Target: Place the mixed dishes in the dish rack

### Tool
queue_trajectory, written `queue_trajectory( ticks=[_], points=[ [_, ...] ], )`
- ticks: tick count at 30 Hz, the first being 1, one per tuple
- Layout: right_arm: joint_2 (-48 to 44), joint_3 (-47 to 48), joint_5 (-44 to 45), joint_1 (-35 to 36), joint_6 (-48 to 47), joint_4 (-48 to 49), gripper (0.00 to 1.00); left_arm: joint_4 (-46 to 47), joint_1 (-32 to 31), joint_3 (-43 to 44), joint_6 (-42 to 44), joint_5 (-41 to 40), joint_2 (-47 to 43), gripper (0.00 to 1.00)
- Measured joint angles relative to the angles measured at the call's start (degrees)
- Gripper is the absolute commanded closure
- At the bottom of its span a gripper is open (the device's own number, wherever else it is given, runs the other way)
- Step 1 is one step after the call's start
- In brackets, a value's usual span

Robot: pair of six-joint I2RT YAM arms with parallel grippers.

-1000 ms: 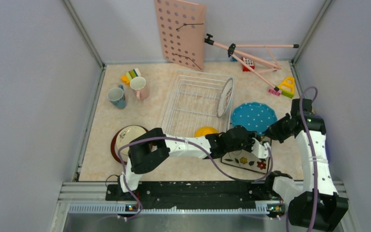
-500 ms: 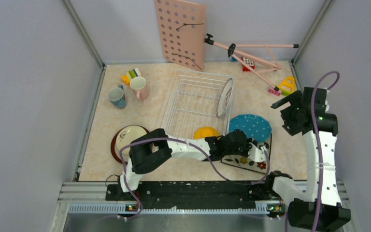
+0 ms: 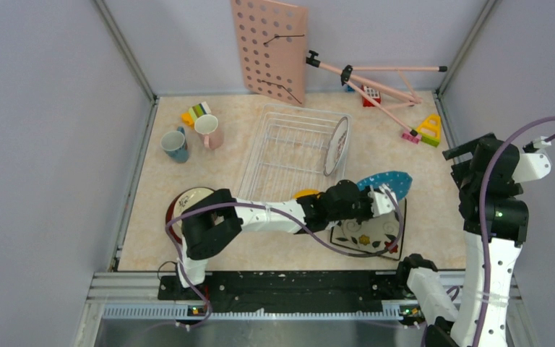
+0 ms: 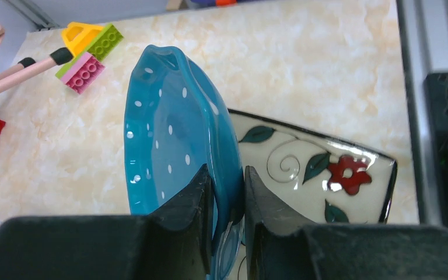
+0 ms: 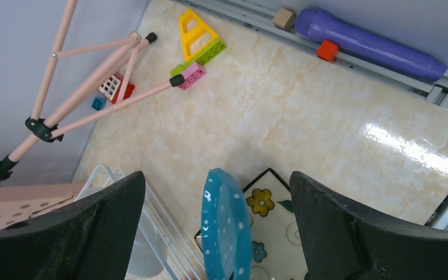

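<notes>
My left gripper (image 3: pixel 377 201) (image 4: pixel 228 178) is shut on the rim of the teal dotted plate (image 3: pixel 388 181) (image 4: pixel 169 125) (image 5: pixel 226 224), which is tipped up on edge above the square flowered plate (image 3: pixel 365 236) (image 4: pixel 321 169) (image 5: pixel 266 202). The right gripper (image 3: pixel 464 160) (image 5: pixel 214 178) hangs open high at the right, holding nothing. The dish rack (image 3: pixel 282 155) (image 5: pixel 154 236) holds a round white patterned plate (image 3: pixel 337 144) upright. A yellow bowl (image 3: pixel 305 194) peeks out beside the left arm. The brown-rimmed plate (image 3: pixel 182 207), teal mug (image 3: pixel 175 144) and pink mug (image 3: pixel 209 131) sit at the left.
A pink pegboard (image 3: pixel 271 47) leans on the back wall, with a pink tripod (image 3: pixel 376 83) lying beside it. Toy blocks (image 3: pixel 428 130) lie at the back right, more (image 3: pixel 196 112) by the mugs. A purple cylinder (image 5: pixel 373 44) lies along the right wall rail.
The right gripper opened and swung up and away to the right. The teal plate, flat before, now stands tilted on edge in the left gripper.
</notes>
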Motion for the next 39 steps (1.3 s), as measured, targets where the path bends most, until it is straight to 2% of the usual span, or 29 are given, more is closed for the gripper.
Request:
queue_trajectory(
  ticks=[8, 17, 26, 32, 39],
  points=[
    [-3.41, -4.74, 2.08, -0.04, -0.79, 2.29, 0.09, 5.16, 4.39, -3.39, -18.62, 1.97, -7.96, 1.00],
    [-7.52, -9.29, 2.25, -0.04, -0.74, 5.35, 0.09, 13.00, 12.35, -7.65, -49.59, 9.57, -17.88, 1.00],
    [-8.20, -13.18, 1.31, -0.04, -0.26, 7.10, 0.10, 20.68, 19.93, -10.84, -72.48, 13.75, -23.74, 1.00],
    [-8.48, -16.02, -0.57, -0.04, -0.13, 9.03, 0.11, 13.99, 24.17, -11.30, -77.66, 15.56, -33.62, 1.00],
    [-8.63, -19.52, -2.86, -0.04, 0.15, 10.54, 0.12, 3.21, 29.16, -9.62, -75.71, 15.15, -47.32, 1.00]
  ],
)
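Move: The left hand already pinches the blue plate by its rim, with the rack's middle about 26 cm to its left, 12 cm ahead and 10 cm below. The white plate standing there is some 15 cm left and 17 cm ahead; the orange bowl is 22 cm left and 2 cm ahead. The flowered tray lies below, 5 cm left and 3 cm back. From the empty right hand, the rack's middle is about 42 cm left and 11 cm ahead, well below. Steeply up and then more and more to the left, the left hand swings the blue plate high over the rack, rising about 33 cm and going some 24 cm left, the fingers keeping their pinch on the rim. On the way the wrist turns through roughly 75 degrees, so the fingers go from pointing slightly down to pointing right and upward. The right hand, wide open, sinks about 7 cm. ##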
